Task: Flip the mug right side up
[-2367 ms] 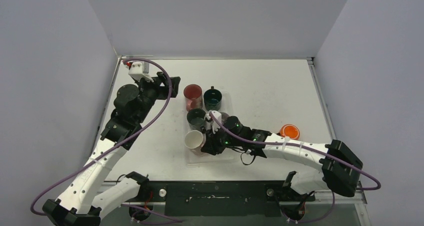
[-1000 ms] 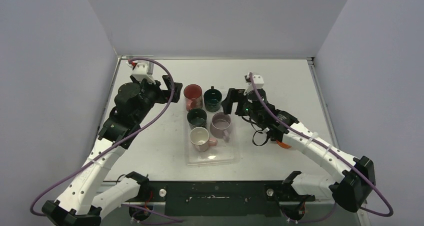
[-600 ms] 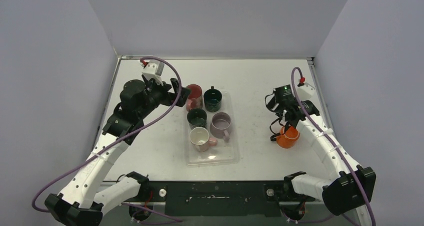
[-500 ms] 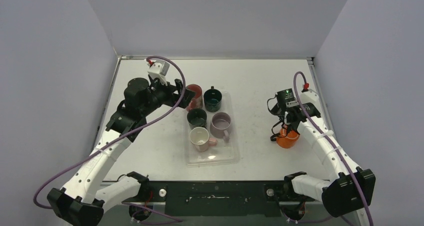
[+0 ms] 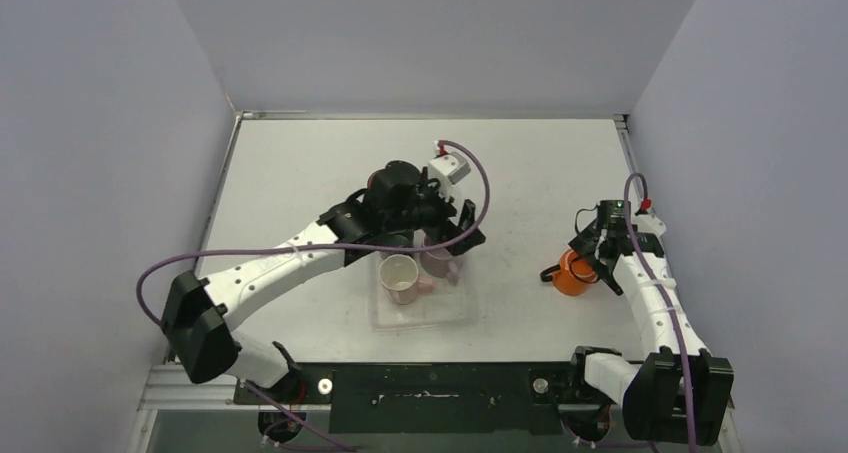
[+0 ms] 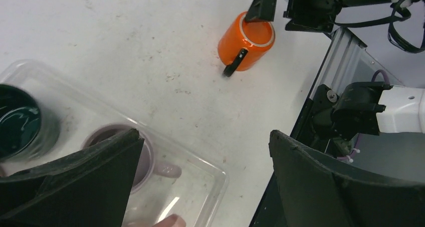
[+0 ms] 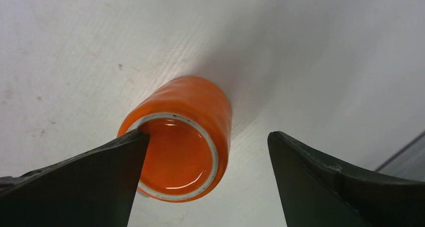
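The orange mug (image 5: 572, 274) with a black handle stands on the table at the right. A white-ringed, shallow glossy face (image 7: 175, 154) points up, which looks like its base. My right gripper (image 5: 592, 256) hangs open over it. One fingertip (image 7: 135, 139) sits at the ring's left edge, the other (image 7: 280, 142) is apart on the right. In the left wrist view the mug (image 6: 245, 39) shows far ahead. My left gripper (image 5: 458, 235) is open above the tray's right side, with nothing between its fingers.
A clear plastic tray (image 5: 425, 318) lies mid-table with upright mugs: a white one (image 5: 398, 275), a mauve one (image 6: 145, 154) and a dark green one (image 6: 20, 122). My left arm (image 5: 300, 248) stretches across the tray's back. The table's metal front rail (image 6: 341, 51) is near.
My left arm swung from the back left to over the tray's right side. My right gripper has shifted far right beside the orange mug and come down around it.
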`<state>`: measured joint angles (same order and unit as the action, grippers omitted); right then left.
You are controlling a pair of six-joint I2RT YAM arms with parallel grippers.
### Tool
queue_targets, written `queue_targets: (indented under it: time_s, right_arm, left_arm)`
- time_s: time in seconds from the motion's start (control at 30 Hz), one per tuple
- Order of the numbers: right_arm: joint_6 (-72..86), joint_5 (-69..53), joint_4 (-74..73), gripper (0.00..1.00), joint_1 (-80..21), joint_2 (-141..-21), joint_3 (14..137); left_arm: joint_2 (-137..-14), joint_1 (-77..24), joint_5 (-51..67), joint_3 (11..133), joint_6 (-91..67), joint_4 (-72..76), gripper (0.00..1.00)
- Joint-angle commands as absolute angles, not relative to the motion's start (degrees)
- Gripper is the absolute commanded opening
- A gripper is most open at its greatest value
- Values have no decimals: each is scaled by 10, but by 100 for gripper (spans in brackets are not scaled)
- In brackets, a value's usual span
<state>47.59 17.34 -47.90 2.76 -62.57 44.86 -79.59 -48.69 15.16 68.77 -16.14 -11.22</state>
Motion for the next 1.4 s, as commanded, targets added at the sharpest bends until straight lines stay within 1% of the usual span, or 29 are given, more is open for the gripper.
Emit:
queue_targets:
  time_s: [0.0,0.03,0.07,0.1,0.17,0.27,0.4,0.6,0.73,0.93,1.2,1.27,1.37]
  right_arm:
    - [408,16,-355,91,69,-597,414]
    - [406,-10,-344,89,74,-594,409]
    - [403,-30,-334,86,75,-593,404]
    - [400,-54,-325,84,75,-594,400]
    - [395,-80,-314,79,76,-600,392]
    - [380,-114,-298,69,75,-615,383]
    - [375,-139,-292,63,74,-625,381]
    - [388,-172,-284,62,73,-628,377]
    - [392,-183,-284,62,73,-628,382]
    - [384,-157,-296,64,73,-632,395]
    - [382,-153,-304,62,74,-637,399]
    - [381,-149,-308,61,75,-637,400]
    - [381,-147,-311,58,76,-637,402]
  left_arm:
    - [-873,-534,136,767,-113,-60,100]
    - [-892,-542,138,781,-108,-59,100]
    - [-913,-547,142,793,-103,-58,95]
    - [-937,-553,146,804,-100,-54,94]
    - [-965,-559,157,820,-95,-43,93]
    - [-1016,-567,167,840,-85,-28,91]
    - [-1073,-573,172,876,-76,-35,89]
    - [-1124,-591,166,899,-68,-43,87]
    - [-1146,-603,130,909,-71,-42,83]
    - [-1195,-618,50,938,-76,-56,76]
    - [-1274,-615,48,1032,-63,-110,75]
    - [-1279,-612,66,1033,-60,-101,69]
    - [-1280,-610,93,1025,-60,-84,54]
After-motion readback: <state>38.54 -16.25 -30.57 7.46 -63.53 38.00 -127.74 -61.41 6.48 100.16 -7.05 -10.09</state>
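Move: The upside-down orange mug stands roughly 26 cm to the left hand's right, about level with it forward and 20 cm below, its black handle on the mug's left side. From the right hand, the mug is only some 2 cm left, 1 cm back and 5 cm below. The lilac mug in the tray sits about 3 cm left, 2 cm ahead and 20 cm below the left hand; the white mug lies some 8 cm farther left and 3 cm nearer the base. Left fingers descend 18 cm and rightward 17, narrowing around the handle, as the right hand nudges the mug left. ##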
